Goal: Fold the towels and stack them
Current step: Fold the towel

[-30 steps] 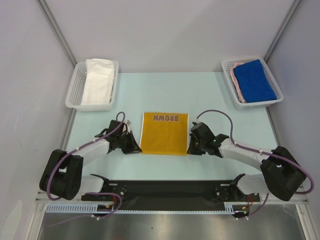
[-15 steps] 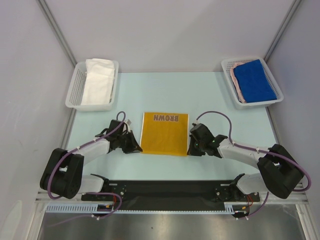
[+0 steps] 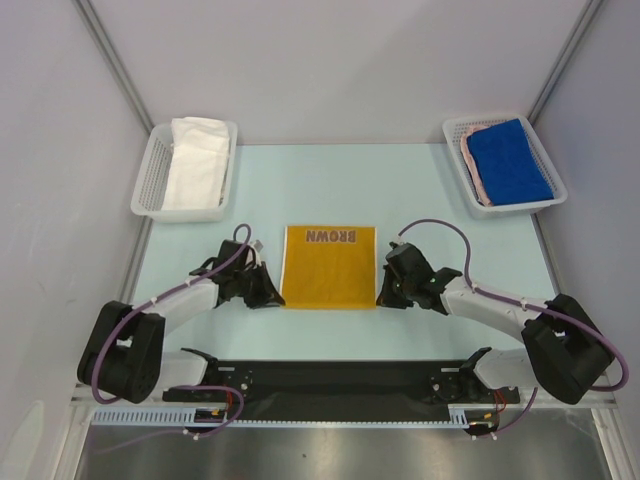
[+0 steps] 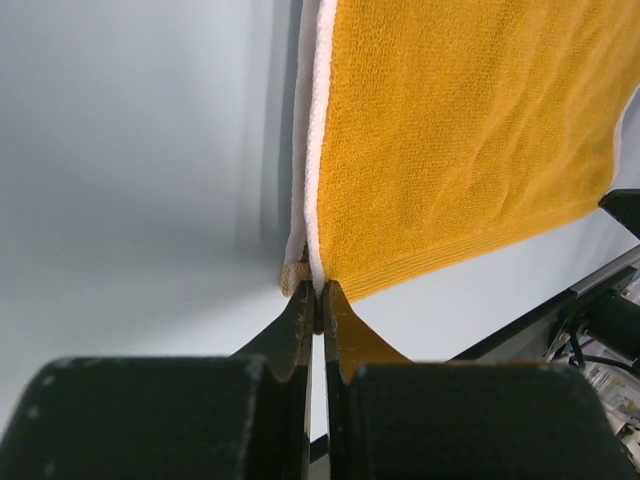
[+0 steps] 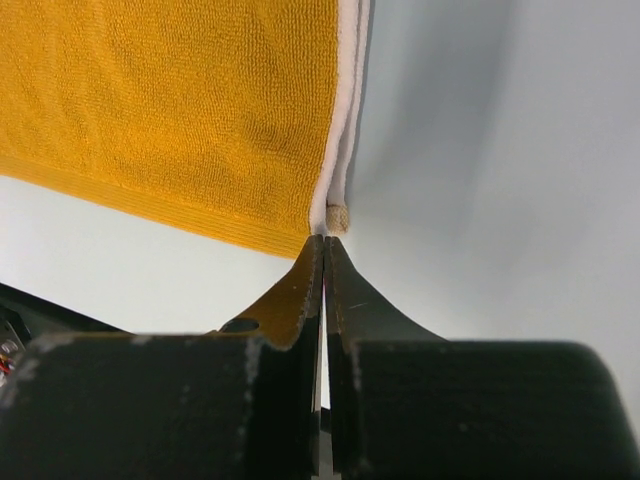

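A yellow-orange towel point(image 3: 330, 268) lies folded flat on the table, brown "BROWN" lettering along its far edge. My left gripper point(image 3: 268, 297) sits at its near left corner. In the left wrist view the left gripper point(image 4: 318, 292) pinches the white-trimmed edge of the towel point(image 4: 460, 150) between its tips. My right gripper point(image 3: 383, 295) sits at the near right corner. In the right wrist view the right gripper point(image 5: 324, 240) has its jaws fully together, tips touching the corner of the towel point(image 5: 180, 110) with no cloth seen between them.
A white mesh basket point(image 3: 148, 190) at the back left holds a white towel point(image 3: 195, 165). Another basket point(image 3: 548, 160) at the back right holds a blue towel point(image 3: 508, 160) on a pinkish one point(image 3: 472, 172). Grey walls enclose the table.
My right gripper has edged slightly away from the bases at the towel's right corner. The left gripper and the towel have barely moved.
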Tool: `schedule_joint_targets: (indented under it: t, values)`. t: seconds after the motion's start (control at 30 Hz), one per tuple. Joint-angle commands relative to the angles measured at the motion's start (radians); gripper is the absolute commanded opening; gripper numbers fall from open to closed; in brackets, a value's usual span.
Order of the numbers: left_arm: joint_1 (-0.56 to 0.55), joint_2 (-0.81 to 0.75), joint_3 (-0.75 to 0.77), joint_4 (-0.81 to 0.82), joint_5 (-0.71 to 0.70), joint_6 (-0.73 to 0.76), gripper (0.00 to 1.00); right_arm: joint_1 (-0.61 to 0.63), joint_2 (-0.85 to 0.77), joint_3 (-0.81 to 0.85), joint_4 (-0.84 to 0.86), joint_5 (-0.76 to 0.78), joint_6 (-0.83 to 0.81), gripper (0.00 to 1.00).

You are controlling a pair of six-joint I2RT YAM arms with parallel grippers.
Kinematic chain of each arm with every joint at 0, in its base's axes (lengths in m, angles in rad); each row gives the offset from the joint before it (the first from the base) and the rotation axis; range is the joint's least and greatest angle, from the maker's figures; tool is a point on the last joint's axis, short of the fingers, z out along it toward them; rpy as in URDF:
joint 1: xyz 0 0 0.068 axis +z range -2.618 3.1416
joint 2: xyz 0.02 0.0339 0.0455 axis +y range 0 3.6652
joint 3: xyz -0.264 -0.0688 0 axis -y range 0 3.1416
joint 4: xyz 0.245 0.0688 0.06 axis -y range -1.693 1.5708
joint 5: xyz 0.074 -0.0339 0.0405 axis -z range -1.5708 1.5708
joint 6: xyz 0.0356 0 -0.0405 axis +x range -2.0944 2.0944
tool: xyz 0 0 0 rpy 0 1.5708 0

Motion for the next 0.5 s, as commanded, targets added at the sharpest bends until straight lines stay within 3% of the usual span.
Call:
schedule_joint_targets:
  t: [0.0, 0.27, 0.3, 0.47]
  values:
    - [-0.012, -0.006, -0.016, 0.020, -0.015, -0.003, 0.00, -0.008, 0.013, -0.008, 0.009, 0.020, -0.016, 0.00]
    - [-0.026, 0.037, -0.021, 0.054, -0.021, -0.017, 0.06, -0.007, 0.006, -0.024, 0.011, 0.020, -0.016, 0.02]
    - [-0.026, 0.034, -0.013, 0.048, -0.023, -0.017, 0.14, -0.010, 0.000, -0.022, -0.001, 0.020, -0.019, 0.07]
    - [-0.026, -0.020, 0.022, -0.032, -0.055, 0.000, 0.31, -0.015, -0.046, 0.001, -0.041, 0.020, -0.033, 0.30]
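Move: I still pinch the folded towel's two near upper corners just above the table. The lower layer's left corner is about 1 cm ahead, 1 cm left and 1 cm below my left hand; its right corner is about 1 cm ahead, 1 cm right and 1 cm below my right. The towel's middle is some 8 cm ahead and 10 cm right of my left hand, the BROWN lettering some 15 cm ahead and 10 cm right. Both my hands set the towel's near edge down and then open: my right sinks about 1 cm, my left only half that while easing half a centimetre to the right. The fingers then part to roughly a quarter of their range, ending their pinch on the corners; my right hand slips slightly right as it opens, and neither one lifts away yet. ##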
